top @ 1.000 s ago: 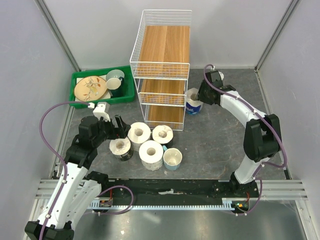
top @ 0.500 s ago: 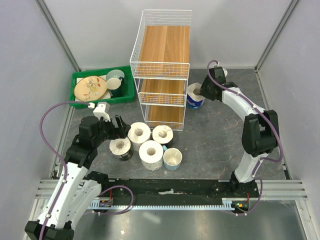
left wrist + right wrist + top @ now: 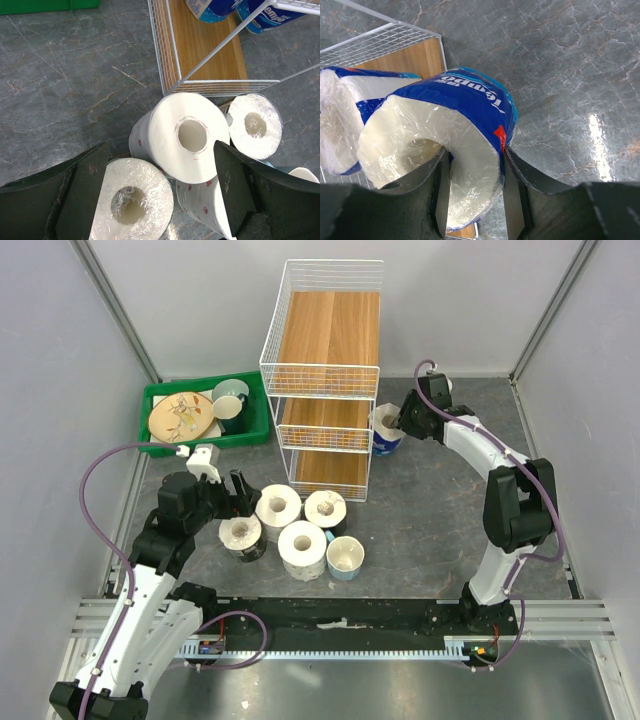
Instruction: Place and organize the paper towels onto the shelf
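Note:
The shelf (image 3: 325,370) is a white wire rack with wooden boards at the back centre. My right gripper (image 3: 398,424) is shut on a blue-wrapped paper towel roll (image 3: 383,432), right against the shelf's right side. One finger (image 3: 440,195) sits in the core and the other outside the wall of that roll (image 3: 455,125). A second blue-wrapped roll (image 3: 340,125) lies just inside the wire rim. My left gripper (image 3: 236,498) hangs open over several rolls in front of the shelf: two white (image 3: 278,505) (image 3: 302,546), one film-wrapped (image 3: 325,507), one dark-wrapped (image 3: 241,536).
A green tray (image 3: 160,395) with a plate and a cup stands left of the shelf. A pale blue cup (image 3: 345,556) sits beside the front rolls. Grey walls close in both sides of the table.
My right gripper has carried the blue-wrapped roll a little back and left, up against the shelf's side. The left arm and the front rolls have not moved.

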You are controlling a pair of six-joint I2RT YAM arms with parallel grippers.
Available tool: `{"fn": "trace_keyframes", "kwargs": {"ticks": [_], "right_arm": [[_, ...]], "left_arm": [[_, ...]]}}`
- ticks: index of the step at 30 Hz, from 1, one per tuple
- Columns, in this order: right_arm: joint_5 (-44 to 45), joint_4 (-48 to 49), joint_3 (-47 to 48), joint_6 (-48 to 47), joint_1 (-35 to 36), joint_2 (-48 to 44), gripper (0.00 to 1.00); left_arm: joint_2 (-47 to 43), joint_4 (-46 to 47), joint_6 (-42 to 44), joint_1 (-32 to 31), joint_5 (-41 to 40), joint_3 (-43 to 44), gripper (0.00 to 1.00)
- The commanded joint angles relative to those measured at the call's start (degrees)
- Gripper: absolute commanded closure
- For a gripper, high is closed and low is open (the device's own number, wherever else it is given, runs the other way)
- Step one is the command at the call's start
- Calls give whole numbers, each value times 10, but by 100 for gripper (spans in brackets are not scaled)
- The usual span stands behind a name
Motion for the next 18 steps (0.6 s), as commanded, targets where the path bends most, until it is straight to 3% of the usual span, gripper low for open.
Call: {"fn": "trace_keyframes", "kwargs": {"ticks": [1, 18], "right_arm": [[-23, 35, -19, 1, -6, -57, 59], [-115, 17, -73, -31, 26, -115, 59]], "left_arm": [[-1, 11, 4, -3, 10, 0, 7], [0, 10, 2, -4, 13, 0, 7]]}}
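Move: The right gripper holds the blue-wrapped paper towel beside the shelf unit's right side. The free front part of the lowest shelf lies about 9 cm to its left, 6 cm back and roughly 10 cm down. The paper towel already standing there is some 11 cm left and about level fore-and-aft; the shelf's front right post is around 13 cm back and 4 cm left. From the idle left hand, that free part is about 12 cm ahead, 14 cm right and 17 cm below. Keep the right gripper's pinch on the paper towel's wall and draw it straight back about 4.5 cm along the shelf's right side. On the way, begin lifting it some 2 cm and swing it left towards the free front part of the lowest shelf, turning the hand roughly 10 degrees counter-clockwise. ##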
